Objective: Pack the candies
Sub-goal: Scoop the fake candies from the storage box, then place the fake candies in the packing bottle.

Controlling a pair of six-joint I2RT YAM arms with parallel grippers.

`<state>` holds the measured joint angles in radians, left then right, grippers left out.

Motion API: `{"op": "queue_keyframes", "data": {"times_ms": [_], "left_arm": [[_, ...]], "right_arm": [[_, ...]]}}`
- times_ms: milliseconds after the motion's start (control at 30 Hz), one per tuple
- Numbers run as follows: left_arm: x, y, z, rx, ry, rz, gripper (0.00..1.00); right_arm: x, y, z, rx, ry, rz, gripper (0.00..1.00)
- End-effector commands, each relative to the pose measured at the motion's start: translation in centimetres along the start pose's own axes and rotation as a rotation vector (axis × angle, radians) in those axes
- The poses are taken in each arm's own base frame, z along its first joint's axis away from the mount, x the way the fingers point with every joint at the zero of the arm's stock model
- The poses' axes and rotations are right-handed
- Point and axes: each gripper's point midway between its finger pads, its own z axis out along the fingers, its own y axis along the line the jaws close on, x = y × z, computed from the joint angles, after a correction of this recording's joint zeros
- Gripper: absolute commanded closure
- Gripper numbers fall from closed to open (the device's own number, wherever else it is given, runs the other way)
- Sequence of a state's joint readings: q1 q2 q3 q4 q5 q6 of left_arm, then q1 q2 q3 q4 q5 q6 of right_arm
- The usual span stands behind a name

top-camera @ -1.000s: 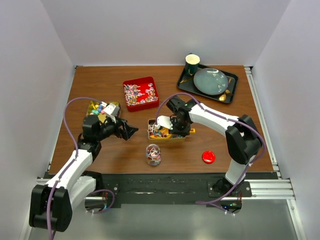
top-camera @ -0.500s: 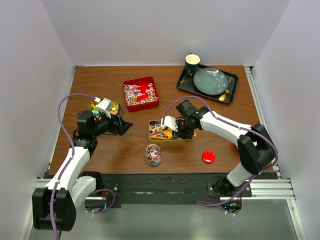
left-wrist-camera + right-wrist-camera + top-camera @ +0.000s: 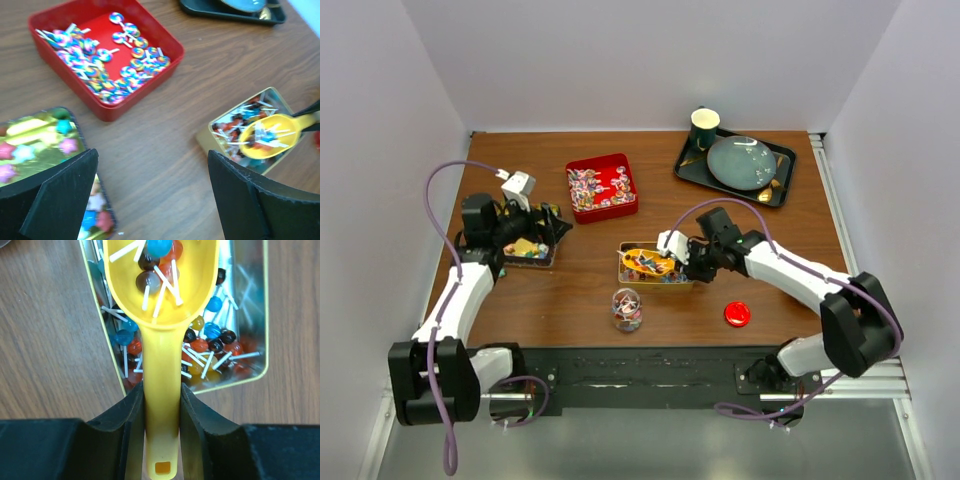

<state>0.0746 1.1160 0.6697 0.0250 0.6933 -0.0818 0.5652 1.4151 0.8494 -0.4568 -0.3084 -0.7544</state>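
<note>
Candies fill three tins. Ball lollipops on white sticks lie in a gold tin [image 3: 632, 273] [image 3: 250, 315]. Star candies [image 3: 27, 150] sit in a gold tin [image 3: 525, 250] at the left. Swirl lollipops [image 3: 107, 52] fill a red tin [image 3: 601, 186]. My right gripper [image 3: 686, 262] [image 3: 161, 407] is shut on the handle of a yellow scoop [image 3: 162, 315] [image 3: 270, 135], whose bowl holds several lollipops above the lollipop tin. My left gripper [image 3: 548, 230] [image 3: 155, 195] hangs open and empty over the edge of the star tin. A small clear jar [image 3: 627, 309] with candies stands in front.
A red round lid [image 3: 737, 314] lies near the front right. At the back right a dark tray [image 3: 692, 172] carries a grey-green plate [image 3: 741, 162] and a cup [image 3: 705, 127]. White walls enclose the wooden table [image 3: 759, 224] on three sides.
My left arm has swung left and back from the middle to the star tin. The right gripper has turned almost in place, keeping the scoop over the lollipop tin.
</note>
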Motion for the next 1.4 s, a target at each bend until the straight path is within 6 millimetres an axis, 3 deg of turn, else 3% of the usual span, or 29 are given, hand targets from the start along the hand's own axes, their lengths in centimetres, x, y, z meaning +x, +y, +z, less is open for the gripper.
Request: {"op": "queue_keyframes", "data": {"times_ms": [0,233,467,533,567,767,1133,1367], "left_arm": [[-3.2,1.9,-0.6,-0.026,-0.043,0.132,0.04],[-3.2,3.4,-1.7,-0.070,-0.002,0.143,0.03],[-3.0,2.9,-2.0,-0.068,-0.023,0.146,0.02],[-2.4,2.7,-2.2,-0.073,-0.027,0.131,0.01],[-2.2,2.4,-2.3,-0.067,-0.029,0.120,0.00],[-1.0,1.4,-3.1,-0.071,-0.051,0.085,0.00],[0.1,1.4,-3.1,-0.066,0.012,0.020,0.03],[0.4,1.9,-3.2,-0.111,-0.002,-0.014,0.02]], "right_arm": [[-2.0,-0.5,-1.1,0.028,-0.142,0.009,1.00],[-1.6,-0.2,-2.0,0.067,-0.168,0.005,1.00],[-5.0,-0.6,-7.0,0.061,-0.206,-0.104,1.00],[-4.6,0.6,-8.2,-0.009,-0.161,-0.159,1.00],[-5.6,0.3,-9.4,-0.006,-0.170,-0.195,1.00],[-6.2,0.8,-12.7,-0.080,-0.099,-0.268,1.00],[-5.5,-0.2,-15.6,-0.133,0.124,-0.387,1.00],[-6.5,1.2,-15.5,-0.138,0.225,-0.502,1.00]]}}
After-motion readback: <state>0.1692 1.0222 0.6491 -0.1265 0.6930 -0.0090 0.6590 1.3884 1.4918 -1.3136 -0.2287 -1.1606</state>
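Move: A load of lollipops already sits in the yellow scoop in the right hand. The storage box, the round clear jar, stands about 9 cm to that hand's left, 7 cm back towards the base and some 5 cm lower. The tan lollipop box lies about 4 cm left, 3 cm ahead and 8 cm down; the red lid about 12 cm right, 6 cm back and 9 cm down. From the left hand the jar is some 13 cm right, 13 cm back and 16 cm below. The loaded scoop, still gripped by its handle, is lifted by the right hand some 15 cm almost straight up out of the tan box. Near the top the hand eases back a few centimetres as its counter-clockwise turn reaches about 25 degrees, swinging the bowl round towards the jar. The left hand, open and empty, shifts a little left, then draws back slightly. ##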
